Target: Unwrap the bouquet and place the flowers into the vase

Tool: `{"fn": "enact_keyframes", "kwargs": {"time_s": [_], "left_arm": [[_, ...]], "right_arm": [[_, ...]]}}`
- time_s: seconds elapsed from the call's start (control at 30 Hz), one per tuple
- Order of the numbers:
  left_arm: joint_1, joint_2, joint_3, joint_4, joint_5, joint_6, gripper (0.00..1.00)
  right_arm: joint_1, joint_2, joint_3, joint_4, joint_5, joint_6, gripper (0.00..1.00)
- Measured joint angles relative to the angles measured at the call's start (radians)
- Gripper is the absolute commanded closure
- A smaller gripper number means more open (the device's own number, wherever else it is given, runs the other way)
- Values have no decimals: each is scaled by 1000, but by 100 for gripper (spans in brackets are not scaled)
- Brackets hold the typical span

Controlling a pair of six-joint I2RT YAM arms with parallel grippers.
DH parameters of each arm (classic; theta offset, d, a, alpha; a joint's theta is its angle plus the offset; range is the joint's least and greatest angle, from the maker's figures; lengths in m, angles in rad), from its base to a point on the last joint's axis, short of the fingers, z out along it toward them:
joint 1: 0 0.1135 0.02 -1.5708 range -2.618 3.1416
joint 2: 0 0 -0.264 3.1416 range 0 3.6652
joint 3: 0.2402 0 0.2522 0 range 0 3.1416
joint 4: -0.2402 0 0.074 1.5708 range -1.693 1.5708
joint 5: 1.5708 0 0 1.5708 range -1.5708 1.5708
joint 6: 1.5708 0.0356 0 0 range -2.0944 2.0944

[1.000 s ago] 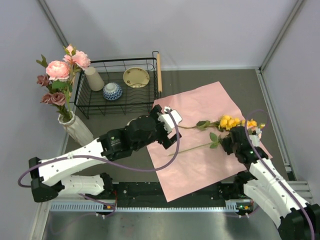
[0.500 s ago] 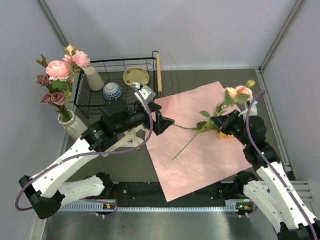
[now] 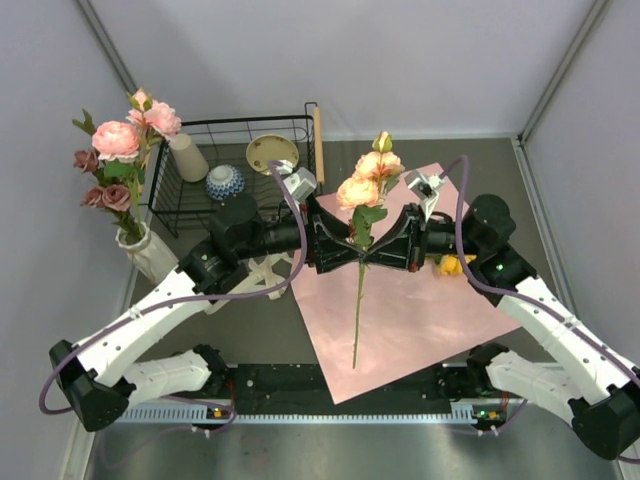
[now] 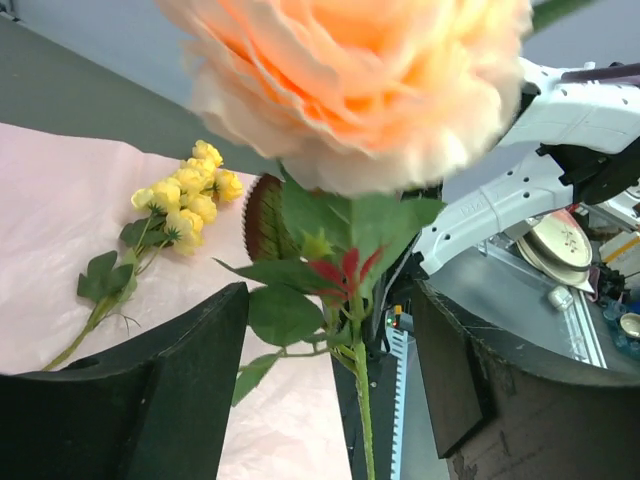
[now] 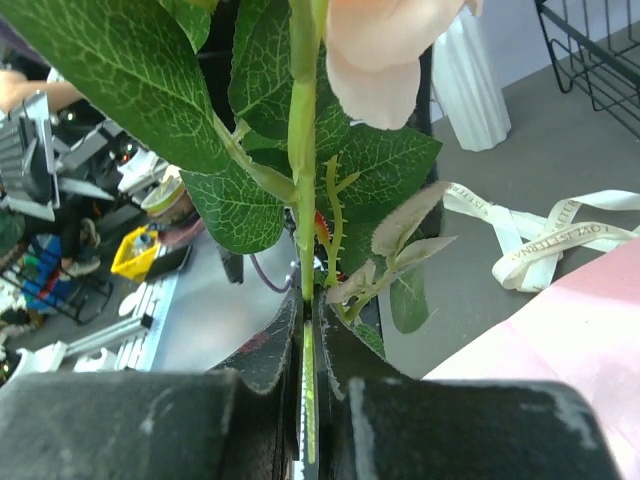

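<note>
My right gripper (image 3: 388, 250) (image 5: 308, 385) is shut on the green stem of a peach-pink rose (image 3: 361, 188) (image 4: 350, 80) and holds it upright above the bouquet's unfolded pink paper (image 3: 420, 310). Facing it, my left gripper (image 3: 338, 247) (image 4: 330, 385) is open, its fingers (image 4: 150, 390) on either side of the stem (image 4: 362, 400) without touching it. A sprig of small yellow flowers (image 3: 450, 265) (image 4: 190, 195) lies on the paper. The cream ribbed vase (image 3: 152, 257) (image 5: 470, 85) stands at the far left and holds pink and mauve flowers (image 3: 120, 140).
A black wire basket (image 3: 190, 215) (image 5: 590, 50) at the back holds a beige cup (image 3: 188, 157), a blue-and-white bowl (image 3: 225, 182) and a plate (image 3: 272, 154). The cream ribbon (image 5: 530, 240) lies on the table beside the paper, under my left arm.
My right gripper has lifted the rose off the paper and swung it upright to the middle. My left gripper has risen a little and its fingers now straddle the stem.
</note>
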Motion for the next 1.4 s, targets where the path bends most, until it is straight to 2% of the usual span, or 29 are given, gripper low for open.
{"fn": "enact_keyframes", "kwargs": {"time_s": [0.23,0.47,0.53,0.6,0.7,0.8,0.83,0.87,0.93,0.97,1.07,1.2,1.3,1.4], "left_arm": [[27,32,0,18,9,-75,31],[45,80,-2,109,101,-185,45],[49,90,-6,143,126,-213,51],[55,99,-9,173,148,-239,62],[64,117,-11,212,185,-274,74],[70,131,-13,236,215,-294,78],[74,136,-14,244,227,-301,86],[77,138,-15,249,234,-307,88],[86,145,-17,259,250,-313,90],[92,149,-19,264,254,-315,92],[113,152,-22,266,267,-322,92],[154,138,-21,229,276,-300,94],[183,103,12,91,253,-214,95],[204,51,95,-95,147,-78,94]], "right_arm": [[25,12,3,4,-29,-32,100],[33,24,3,-8,-32,-64,100],[36,32,3,-23,-32,-77,100],[38,39,3,-41,-31,-90,100],[43,45,3,-62,-28,-107,100],[45,48,3,-66,-25,-114,98],[47,49,3,-68,-24,-115,96],[48,50,3,-69,-23,-117,85],[48,51,4,-70,-23,-119,72],[49,51,6,-72,-24,-121,60],[54,52,21,-93,-10,-132,44],[54,53,42,-139,53,-166,36],[55,50,43,-184,137,-191,35],[55,43,43,-240,252,-210,35]]}}
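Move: The right hand already pinches the upright flower stem between its fingertips; the part the left hand goes for stands about 3 cm to the left hand's right and 1 cm back, at its own height. From the left hand, the vase is some 47 cm left, 13 cm ahead and 22 cm lower, and the white ribbon 22 cm left, 12 cm ahead, 33 cm down. The blossoms hang about 12 cm above the left hand, 4 cm right and 2 cm ahead. Left pinches the stem; right lets go, easing forward and down; left carries the flower some 5 cm left-forward. ##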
